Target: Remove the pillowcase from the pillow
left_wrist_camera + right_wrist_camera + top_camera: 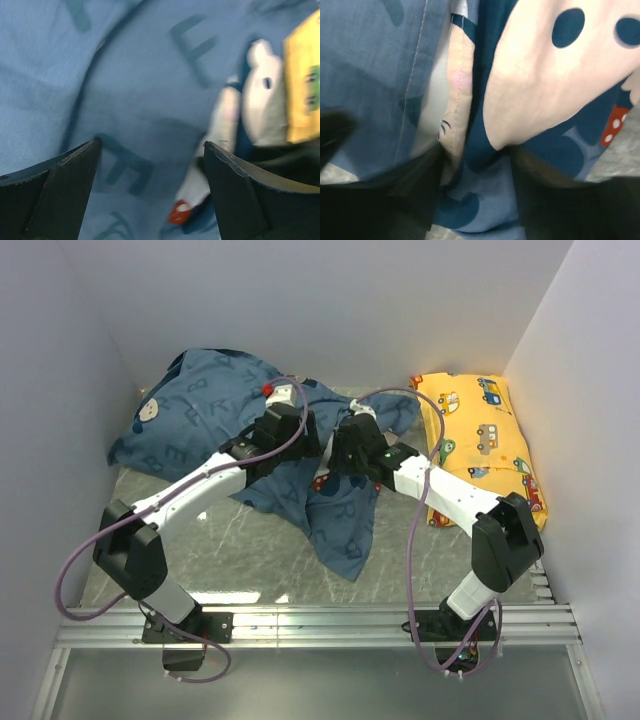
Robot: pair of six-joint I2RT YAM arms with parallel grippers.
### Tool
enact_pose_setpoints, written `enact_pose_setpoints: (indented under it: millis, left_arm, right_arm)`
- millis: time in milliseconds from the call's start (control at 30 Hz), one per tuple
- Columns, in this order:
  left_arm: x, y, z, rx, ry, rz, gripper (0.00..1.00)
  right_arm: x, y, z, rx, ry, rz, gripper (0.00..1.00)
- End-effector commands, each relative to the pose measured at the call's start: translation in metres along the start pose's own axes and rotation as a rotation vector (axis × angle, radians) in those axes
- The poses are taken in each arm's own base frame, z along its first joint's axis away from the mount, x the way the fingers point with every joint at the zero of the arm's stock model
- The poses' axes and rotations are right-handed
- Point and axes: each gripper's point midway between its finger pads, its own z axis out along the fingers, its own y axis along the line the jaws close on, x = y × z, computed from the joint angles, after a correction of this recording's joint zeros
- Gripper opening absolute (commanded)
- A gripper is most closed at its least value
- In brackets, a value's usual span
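Observation:
The dusty-blue pillowcase (200,410) lies bunched from the back left to the middle of the table, with a flap trailing toward the front. The pillow is hidden; only a plump bulge under the fabric at the back left shows. My left gripper (297,425) hovers over the lettered cloth (140,90). Its jaws (150,190) stand wide open with nothing between them. My right gripper (340,450) is just right of it, at the case's middle. A gathered fold of the printed fabric (475,165) fills the gap between the right fingers (475,200), which press on it from both sides.
A smaller yellow car-print pillow (480,440) lies along the right wall. White walls close in the left, back and right sides. A metal rail (320,625) runs along the near edge by the arm bases. Grey marbled table (230,550) shows in front of the case.

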Motion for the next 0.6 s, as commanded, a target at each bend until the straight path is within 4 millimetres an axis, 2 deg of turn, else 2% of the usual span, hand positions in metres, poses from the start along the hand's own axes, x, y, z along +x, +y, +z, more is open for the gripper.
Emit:
enact_pose_setpoints:
  millis: [0,33,167,233,267,300,333,367,400,500,567]
  left_arm:
    - [0.005,0.010,0.005,-0.069,-0.005,0.013,0.90]
    - [0.010,0.012,0.007,-0.092,0.003,0.029,0.89]
    - [0.018,0.021,0.012,-0.144,0.019,0.061,0.81]
    - [0.024,0.031,0.014,-0.199,0.039,0.075,0.62]
    - [0.017,0.037,0.013,-0.248,0.016,0.081,0.51]
    - [0.014,0.042,0.012,-0.279,0.010,0.085,0.31]
    - [0.017,0.052,0.010,-0.332,0.023,0.107,0.19]
    - [0.004,0.058,0.007,-0.376,-0.016,0.109,0.12]
    - [0.000,0.062,0.006,-0.400,-0.022,0.114,0.01]
    - [-0.014,0.078,0.004,-0.449,-0.027,0.107,0.00]
    - [-0.027,0.101,0.001,-0.497,-0.042,0.069,0.00]
  right_arm:
    - [-0.010,-0.002,-0.009,-0.015,-0.056,0.033,0.39]
    - [-0.008,-0.004,-0.011,-0.011,-0.058,0.042,0.26]
    - [0.002,-0.015,-0.023,-0.021,-0.074,0.070,0.18]
    - [0.007,-0.019,-0.025,-0.015,-0.070,0.071,0.14]
    - [0.012,-0.024,-0.028,-0.009,-0.069,0.072,0.13]
    - [0.014,-0.029,-0.028,0.000,-0.068,0.079,0.12]
    - [0.017,-0.033,-0.029,0.004,-0.068,0.088,0.11]
    - [0.023,-0.040,-0.031,0.003,-0.068,0.099,0.10]
    - [0.026,-0.043,-0.032,-0.004,-0.065,0.107,0.10]
    - [0.038,-0.060,-0.033,0.008,-0.061,0.138,0.08]
    - [0.046,-0.072,-0.033,0.023,-0.055,0.156,0.06]
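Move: The left hand's target, the pillowcase fold left of the opening, lies about 2 cm to its left, 1 cm ahead and 4 cm below; the pale pillow strip is some 4 cm to its right, 1 cm back, 4 cm below. The right hand's target, the pillowcase edge by the face print, is right at its fingertips, about 1 cm below. The yellow pillow lies some 30 cm to the right hand's right, 2 cm ahead, 8 cm below. Both hands pinch the pillowcase; right drags it 6 cm right and back, left sinks, then pulls 5 cm left. ##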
